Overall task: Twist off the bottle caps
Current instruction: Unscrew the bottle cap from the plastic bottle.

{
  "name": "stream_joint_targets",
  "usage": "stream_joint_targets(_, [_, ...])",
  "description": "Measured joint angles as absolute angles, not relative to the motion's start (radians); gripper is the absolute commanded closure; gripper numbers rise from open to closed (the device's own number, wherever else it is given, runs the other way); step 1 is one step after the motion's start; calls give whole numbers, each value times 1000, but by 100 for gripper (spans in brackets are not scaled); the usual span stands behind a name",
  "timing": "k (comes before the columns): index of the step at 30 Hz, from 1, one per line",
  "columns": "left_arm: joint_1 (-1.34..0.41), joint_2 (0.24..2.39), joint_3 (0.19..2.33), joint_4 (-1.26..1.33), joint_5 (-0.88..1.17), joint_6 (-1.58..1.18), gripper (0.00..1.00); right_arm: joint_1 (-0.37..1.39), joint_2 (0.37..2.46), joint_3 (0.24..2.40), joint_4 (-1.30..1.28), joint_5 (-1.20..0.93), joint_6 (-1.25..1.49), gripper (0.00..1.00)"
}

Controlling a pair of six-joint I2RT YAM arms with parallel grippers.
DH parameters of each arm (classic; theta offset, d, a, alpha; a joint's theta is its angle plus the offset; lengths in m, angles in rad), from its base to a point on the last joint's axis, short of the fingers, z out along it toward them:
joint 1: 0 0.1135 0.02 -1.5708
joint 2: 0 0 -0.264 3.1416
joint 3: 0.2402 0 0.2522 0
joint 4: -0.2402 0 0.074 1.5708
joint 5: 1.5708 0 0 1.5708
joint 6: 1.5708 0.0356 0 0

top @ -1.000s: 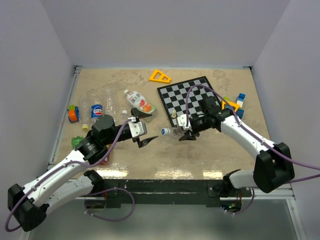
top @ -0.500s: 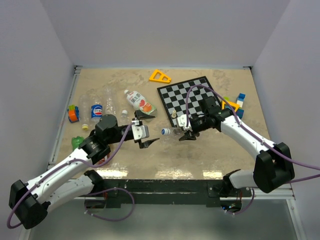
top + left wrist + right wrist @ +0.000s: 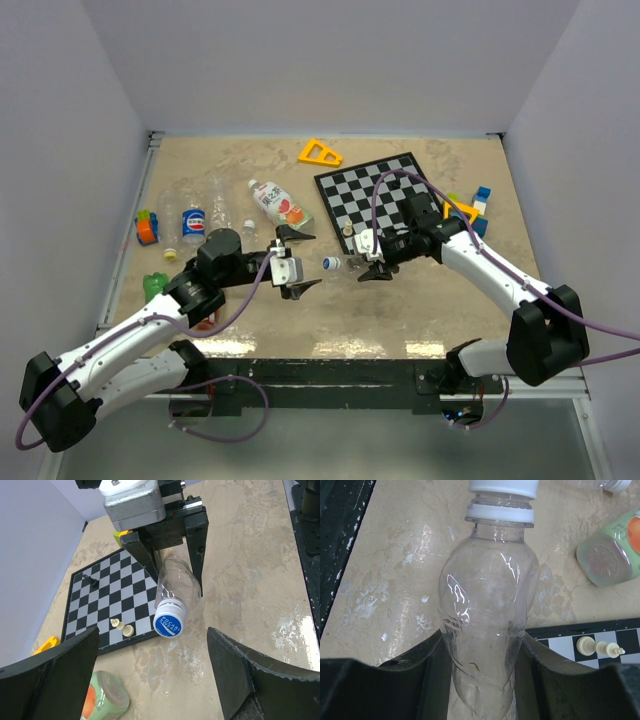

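A clear bottle (image 3: 347, 262) is held in the air on its side with its blue and white cap (image 3: 330, 263) pointing left. My right gripper (image 3: 368, 258) is shut on the bottle's body (image 3: 487, 615), and the cap (image 3: 504, 486) is at the top of the right wrist view. My left gripper (image 3: 300, 260) is open just left of the cap and faces it. In the left wrist view the cap (image 3: 170, 621) sits ahead of my left gripper (image 3: 152, 647), between its wide fingers and not touching them. Behind it my right gripper (image 3: 172, 567) clamps the bottle (image 3: 177, 582).
A bottle with a white, green and orange label (image 3: 278, 203) lies behind my left gripper. A cola bottle (image 3: 193, 222), clear bottles (image 3: 220, 200) and a green one (image 3: 155, 285) are at the left. A chessboard (image 3: 385, 195) with pieces (image 3: 122, 627), a yellow triangle (image 3: 319, 153) and blocks (image 3: 470, 210) are to the right.
My left gripper has moved right, closer to the bottle's cap, still open. The right gripper and its bottle have not moved.
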State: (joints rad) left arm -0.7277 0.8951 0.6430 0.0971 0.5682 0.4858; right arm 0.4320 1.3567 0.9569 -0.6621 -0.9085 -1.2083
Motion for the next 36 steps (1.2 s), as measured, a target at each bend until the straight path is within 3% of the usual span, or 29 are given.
stream_joint_targets(12, [-735,991,646,117,591,520,15,432,1357,957,-662,-908,-1213,100])
stream_joint_targets(25, [-736,1088,691,136,645,498,46,432,1357,957,-663,-908,-1214,100])
stream_joint_targets(36, [-736,1122,713,133,664,490,50,432,1357,957,-665,-908,-1214,100])
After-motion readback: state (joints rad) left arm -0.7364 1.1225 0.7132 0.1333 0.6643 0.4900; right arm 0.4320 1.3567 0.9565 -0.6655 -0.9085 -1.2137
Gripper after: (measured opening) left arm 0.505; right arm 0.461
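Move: The white bottle cap lies about 4 cm to the left hand's right, 1 cm ahead and 3 cm below. From that hand, the juice bottle on the table is roughly 16 cm ahead, 7 cm left and 18 cm below; the pale chess piece is about 12 cm ahead, 11 cm right and equally low. The right hand grips the plastic bottle, with the cap some 8 cm to its left, about level fore and aft and in height. Left hand sinks and goes right, about 3 cm each, half-closing around the cap; right keeps holding the bottle. ##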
